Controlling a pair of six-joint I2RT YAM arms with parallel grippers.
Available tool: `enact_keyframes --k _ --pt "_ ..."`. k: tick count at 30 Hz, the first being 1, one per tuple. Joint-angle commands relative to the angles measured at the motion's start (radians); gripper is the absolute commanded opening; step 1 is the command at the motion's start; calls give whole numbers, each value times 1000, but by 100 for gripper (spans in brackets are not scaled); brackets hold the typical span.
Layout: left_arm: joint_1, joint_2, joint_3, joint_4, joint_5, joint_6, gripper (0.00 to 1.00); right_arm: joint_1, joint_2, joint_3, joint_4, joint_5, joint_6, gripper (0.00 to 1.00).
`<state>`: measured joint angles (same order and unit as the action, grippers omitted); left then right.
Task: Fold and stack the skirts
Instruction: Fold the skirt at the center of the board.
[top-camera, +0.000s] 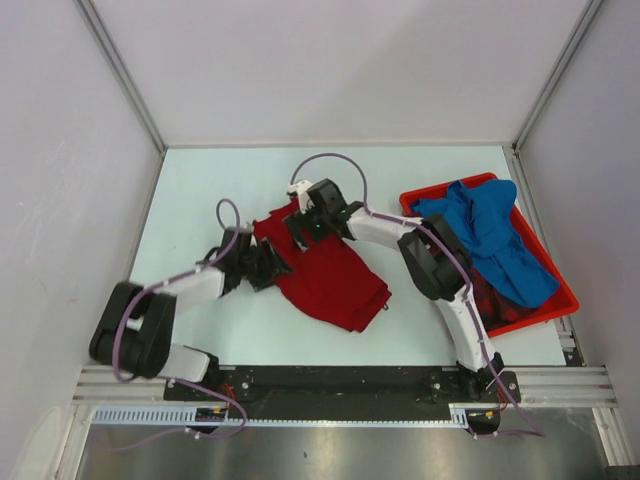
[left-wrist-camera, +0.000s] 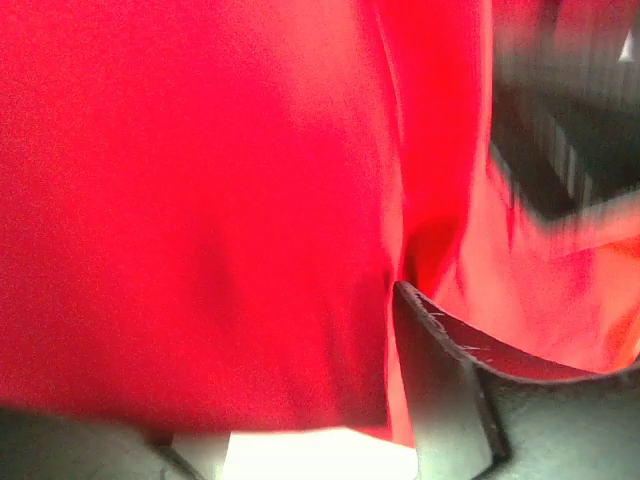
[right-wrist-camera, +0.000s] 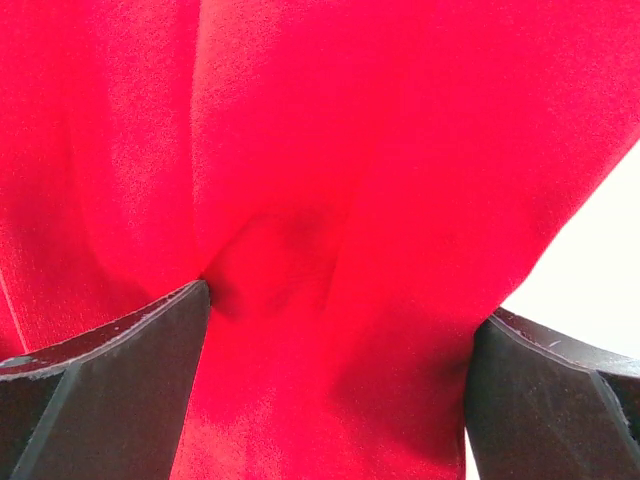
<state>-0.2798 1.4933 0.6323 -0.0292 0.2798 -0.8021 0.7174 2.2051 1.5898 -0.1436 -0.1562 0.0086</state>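
Observation:
The red skirt (top-camera: 330, 280) lies crumpled on the table in the middle. My left gripper (top-camera: 272, 265) is at its left edge; in the left wrist view the red skirt (left-wrist-camera: 200, 200) fills the gap of the left gripper (left-wrist-camera: 280, 370), whose jaws stand apart. My right gripper (top-camera: 305, 225) is over the skirt's far edge, open wide, and in its own view a fold of the red skirt (right-wrist-camera: 330, 150) bulges between the spread fingers of the right gripper (right-wrist-camera: 345, 305). The blue skirt (top-camera: 495, 240) lies on the plaid skirt (top-camera: 500, 305) in the tray.
A red plastic tray (top-camera: 570, 295) stands at the right side of the table, close to the right arm's elbow (top-camera: 430, 265). Grey walls close the table in on the left, the right and the far side.

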Motion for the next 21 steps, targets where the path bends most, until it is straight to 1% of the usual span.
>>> enact_keyframes --k 1,2,3,4,5,6,7,8,10,11,12,13,14,15,17,18,21 --pt "-125 -250 -198 -75 -96 -166 67 68 117 169 -187 -104 -192 100" --pt "-154 -299 -239 -104 -169 -190 72 85 129 206 -200 -117 -226 100" --pt "-185 -345 -261 -160 -204 -248 74 96 139 216 -208 -152 -239 100" --pt "-232 -425 -281 -182 -232 -275 77 102 137 217 -208 -170 -254 100" --pt "-249 -462 -322 -193 -243 -295 81 115 133 211 -209 -192 -269 100" --pt "-259 -494 -339 -224 -241 -325 82 120 121 207 -205 -215 -289 100" --pt "-269 -552 -351 -248 -241 -331 83 125 116 203 -200 -213 -294 100" --pt "-272 -579 -361 -280 -248 -335 86 131 108 202 -198 -204 -298 100" --pt "-277 -658 -355 -400 -277 -335 88 139 79 188 -173 -145 -285 100" --pt "-279 -685 -342 -444 -281 -333 91 137 68 185 -163 -128 -274 100" --pt "-277 -714 -336 -475 -325 -324 93 136 59 180 -148 -71 -254 100" --pt "-279 -769 -326 -538 -344 -316 98 132 33 182 -125 -47 -210 100" --pt "-279 -795 -298 -566 -359 -312 100 128 21 180 -116 -28 -188 100" --pt "-279 -818 -280 -595 -402 -298 100 120 4 173 -100 3 -165 100" --pt "-279 -876 -214 -679 -441 -287 100 113 -43 159 -70 10 -121 100" --pt "-279 -889 -192 -696 -458 -254 100 109 -60 151 -59 10 -108 100" --pt "-279 -904 -88 -793 -540 -226 100 108 -122 116 -34 -12 -108 100"
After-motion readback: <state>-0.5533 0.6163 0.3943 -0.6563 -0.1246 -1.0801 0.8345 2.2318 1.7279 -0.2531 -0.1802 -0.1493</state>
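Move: Both my hands are down on the skirt. From my right hand the skirt's middle lies about 8 cm right and 9 cm back, its far end some 5 cm ahead and 4 cm left, its near end roughly 18 cm right and 19 cm back, all about 1 cm below. From my left hand the skirt's middle is about 10 cm right and 1 cm back, also 1 cm below. With my right fingers still spread wide on the skirt, I sweep its far part left about 7 cm and back towards me, turning some 20 degrees counter-clockwise, then ease up a little. Meanwhile my left hand opens from half-closed, draws back quickly about 13 cm off the cloth, then swings left and rises beside the skirt's near-left edge. ##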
